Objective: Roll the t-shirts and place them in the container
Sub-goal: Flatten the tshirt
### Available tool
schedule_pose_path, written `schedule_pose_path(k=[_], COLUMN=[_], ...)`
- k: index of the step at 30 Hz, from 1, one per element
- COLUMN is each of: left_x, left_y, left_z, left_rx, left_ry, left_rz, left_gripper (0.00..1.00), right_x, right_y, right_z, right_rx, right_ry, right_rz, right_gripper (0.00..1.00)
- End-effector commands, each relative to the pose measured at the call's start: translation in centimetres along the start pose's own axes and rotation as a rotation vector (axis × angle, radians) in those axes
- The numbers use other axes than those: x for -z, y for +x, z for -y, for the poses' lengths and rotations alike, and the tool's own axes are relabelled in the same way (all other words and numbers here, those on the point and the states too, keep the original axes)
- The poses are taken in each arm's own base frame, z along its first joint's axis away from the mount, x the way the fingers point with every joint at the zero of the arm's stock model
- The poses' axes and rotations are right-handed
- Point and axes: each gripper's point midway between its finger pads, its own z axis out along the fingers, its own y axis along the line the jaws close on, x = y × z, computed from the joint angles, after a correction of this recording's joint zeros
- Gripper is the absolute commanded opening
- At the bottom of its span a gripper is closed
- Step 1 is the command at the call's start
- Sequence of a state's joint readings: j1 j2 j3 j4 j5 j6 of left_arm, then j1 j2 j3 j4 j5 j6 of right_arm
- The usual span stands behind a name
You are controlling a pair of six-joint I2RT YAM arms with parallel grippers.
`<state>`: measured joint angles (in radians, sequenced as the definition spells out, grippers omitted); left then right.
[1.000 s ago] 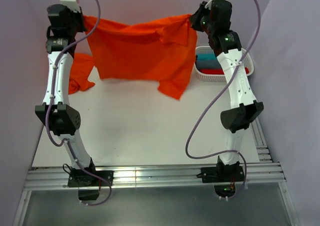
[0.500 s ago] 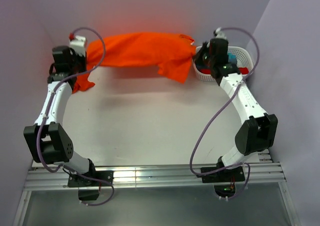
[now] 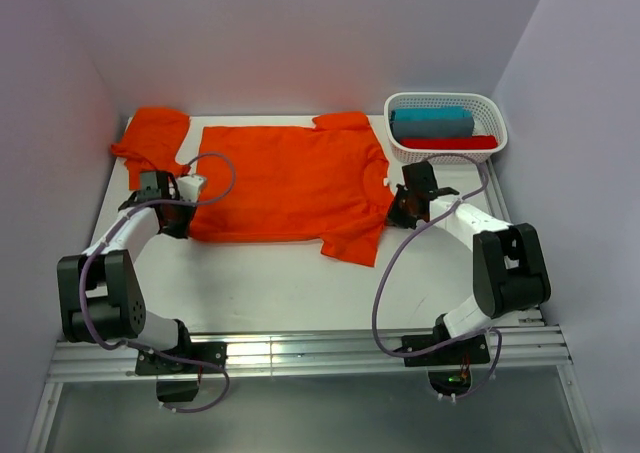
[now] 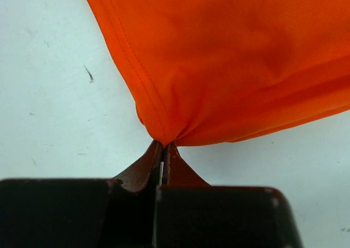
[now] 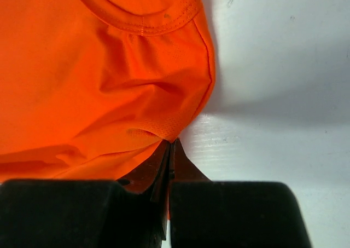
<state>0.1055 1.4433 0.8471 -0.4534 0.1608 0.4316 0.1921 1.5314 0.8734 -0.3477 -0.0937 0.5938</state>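
Note:
A bright orange t-shirt (image 3: 285,178) lies spread flat on the white table, its sleeve hanging toward the near right. My left gripper (image 3: 190,213) is shut on the t-shirt's near left corner; in the left wrist view its tips (image 4: 163,145) pinch the hem of the shirt (image 4: 235,62). My right gripper (image 3: 392,211) is shut on the shirt's right edge; in the right wrist view its tips (image 5: 170,143) pinch the fabric (image 5: 93,78) near the collar. A second orange t-shirt (image 3: 150,138) lies crumpled at the far left.
A white basket (image 3: 400,148) at the far right holds a teal cloth (image 3: 432,121) and a darker red cloth (image 3: 462,142). Purple walls close in the back and sides. A metal rail (image 3: 300,353) runs along the near edge.
Both arms came down and toward me from the back wall, laying the hanging t-shirt out flat on the table. Both grippers kept their hold.

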Motion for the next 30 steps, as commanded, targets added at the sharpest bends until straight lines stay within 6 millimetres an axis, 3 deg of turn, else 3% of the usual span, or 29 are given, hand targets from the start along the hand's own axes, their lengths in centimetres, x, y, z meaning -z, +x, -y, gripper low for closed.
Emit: schedule_pose_path(k=[1,4,5,9,15,16,18,19,23,30], left_x=[0.6,0.1,0.0,0.0,0.7,0.7,0.8,0.8,0.8,0.7], left_y=[-2.6,-3.0,-2.9,-2.5,-1.6,-1.6,-1.5,-1.5,-1.5,-1.0], left_z=[-1.3,-1.0,-0.9,-0.6,-0.3,-0.3,-0.1,-0.1,0.0,0.1], left_rx=[-0.024,-0.008,-0.005,-0.012,-0.030,-0.033,-0.031,-0.029,-0.019,-0.014], left_ry=[-0.022,0.013,0.024,0.033,0.030,0.029,0.033,0.035,0.039,0.038], left_rz=[0.065,0.049,0.044,0.033,0.027,0.029,0.027,0.025,0.021,0.012], left_gripper=[0.00,0.00,0.00,0.00,0.01,0.01,0.01,0.01,0.00,0.00], right_x=[0.9,0.6,0.8,2.1,4.1,3.9,4.1,3.8,2.5,0.9], right_y=[-3.2,-3.5,-3.7,-3.5,-0.7,1.0,2.2,3.8,6.4,8.6], right_z=[-1.7,-1.4,-1.4,-1.5,-1.9,-1.8,-2.5,-2.5,-2.4,-2.2], right_rx=[0.016,0.026,0.023,0.020,0.019,0.038,0.038,0.055,0.074,0.108], right_ry=[-0.029,0.002,0.005,-0.002,-0.032,-0.031,-0.059,-0.058,-0.036,0.007], right_rz=[0.105,0.093,0.105,0.130,0.160,0.138,0.141,0.118,0.076,0.036], right_gripper=[0.01,0.20,0.35,0.52,0.54,0.54,0.54,0.54,0.54,0.54])
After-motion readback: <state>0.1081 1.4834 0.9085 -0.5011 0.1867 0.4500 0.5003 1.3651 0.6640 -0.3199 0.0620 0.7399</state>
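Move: Your shut right fingers still pinch the shirt's near right part. The sleeve corner to reach lies about 10 cm back, 5 cm left and some 3 cm lower. The collar tag is roughly 10 cm ahead and 1 cm left of the hand. The basket stands about 23 cm ahead and 13 cm right. From the left hand, still holding the hem corner, that sleeve corner lies some 42 cm right and 6 cm back. Open the right gripper about halfway to let go of the cloth while it eases a little forward and up. Lift it clear by some 4 cm, swing it about 8 cm back and 5 cm left to the near sleeve, and lower it with the fingers open over the sleeve corner. Keep the left gripper pinching its hem corner, letting it shift barely 2 cm forward and partly back. ##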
